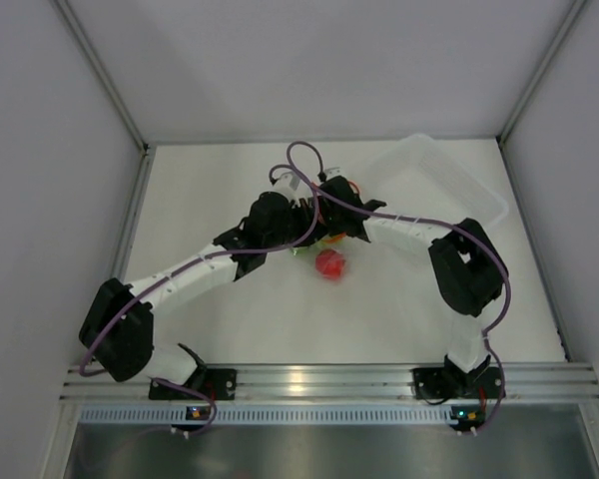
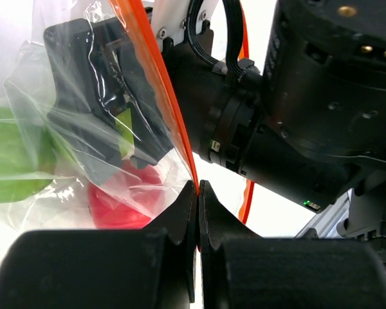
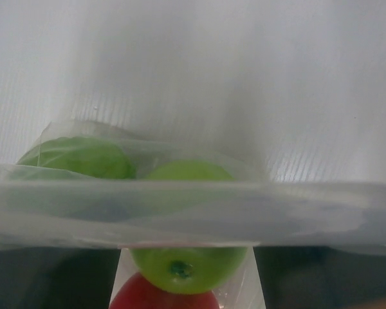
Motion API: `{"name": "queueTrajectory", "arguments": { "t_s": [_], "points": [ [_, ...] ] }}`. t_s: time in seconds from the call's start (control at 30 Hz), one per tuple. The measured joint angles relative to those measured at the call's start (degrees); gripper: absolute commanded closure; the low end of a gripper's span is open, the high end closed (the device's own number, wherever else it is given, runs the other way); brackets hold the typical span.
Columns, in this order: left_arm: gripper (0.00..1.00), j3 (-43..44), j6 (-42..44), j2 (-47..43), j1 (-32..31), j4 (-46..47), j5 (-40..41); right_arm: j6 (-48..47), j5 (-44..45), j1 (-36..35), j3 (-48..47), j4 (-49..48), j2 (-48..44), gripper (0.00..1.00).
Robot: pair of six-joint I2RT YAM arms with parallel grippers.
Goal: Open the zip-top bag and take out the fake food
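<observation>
The zip-top bag point(image 2: 71, 129) hangs clear and crinkly between the two arms, its orange zip strip point(image 2: 174, 116) running down into my left gripper point(image 2: 198, 188). That gripper is shut on the strip. The fake food shows through the plastic: a red ball point(image 2: 119, 203) and a green ball point(image 2: 13, 161). In the right wrist view a green ball point(image 3: 188, 270) sits between the wide-apart fingers of my right gripper point(image 3: 186, 257), with the red ball point(image 3: 161, 300) under it and another green ball point(image 3: 77, 158) farther back. From above, both grippers meet just behind the red ball point(image 1: 329, 264).
A clear rigid tub point(image 1: 444, 180) lies at the back right of the white table point(image 1: 230, 309). The right arm's wrist point(image 2: 321, 109) crowds the left wrist view. Grey walls enclose the table on three sides.
</observation>
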State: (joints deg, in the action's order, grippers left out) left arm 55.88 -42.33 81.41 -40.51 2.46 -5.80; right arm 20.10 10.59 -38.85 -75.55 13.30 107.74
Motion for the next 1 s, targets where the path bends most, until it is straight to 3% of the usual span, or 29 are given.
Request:
{"name": "queueTrajectory", "arguments": {
  "t_s": [0.47,1.0],
  "points": [
    [1.0,-3.3,-0.2,0.2,1.1,0.2,0.9,-0.2,-0.2,-0.5,-0.8,1.5,2.3,0.26],
    [1.0,-4.9,-1.1,0.3,0.6,0.8,1.1,-2.6,-3.7,-0.5,2.9,10.2,-3.7,0.22]
  ]
}}
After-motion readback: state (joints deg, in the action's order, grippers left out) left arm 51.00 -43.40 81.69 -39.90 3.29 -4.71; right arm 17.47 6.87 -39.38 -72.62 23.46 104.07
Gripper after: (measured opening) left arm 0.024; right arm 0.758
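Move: The right hand, open in the bag mouth, has the green apple about 4 cm back towards the base and 5 cm below. The red apple lies some 8 cm back and 6 cm below, and the other green fruit about 3 cm back, 6 cm left and 5 cm below. From the left hand, pinching the orange-zipped rim, the green apple is about 5 cm ahead and 16 cm below. Right hand, staying open in the bag, dips, then draws back about 5 cm; left lowers the pinched rim 4 cm. ##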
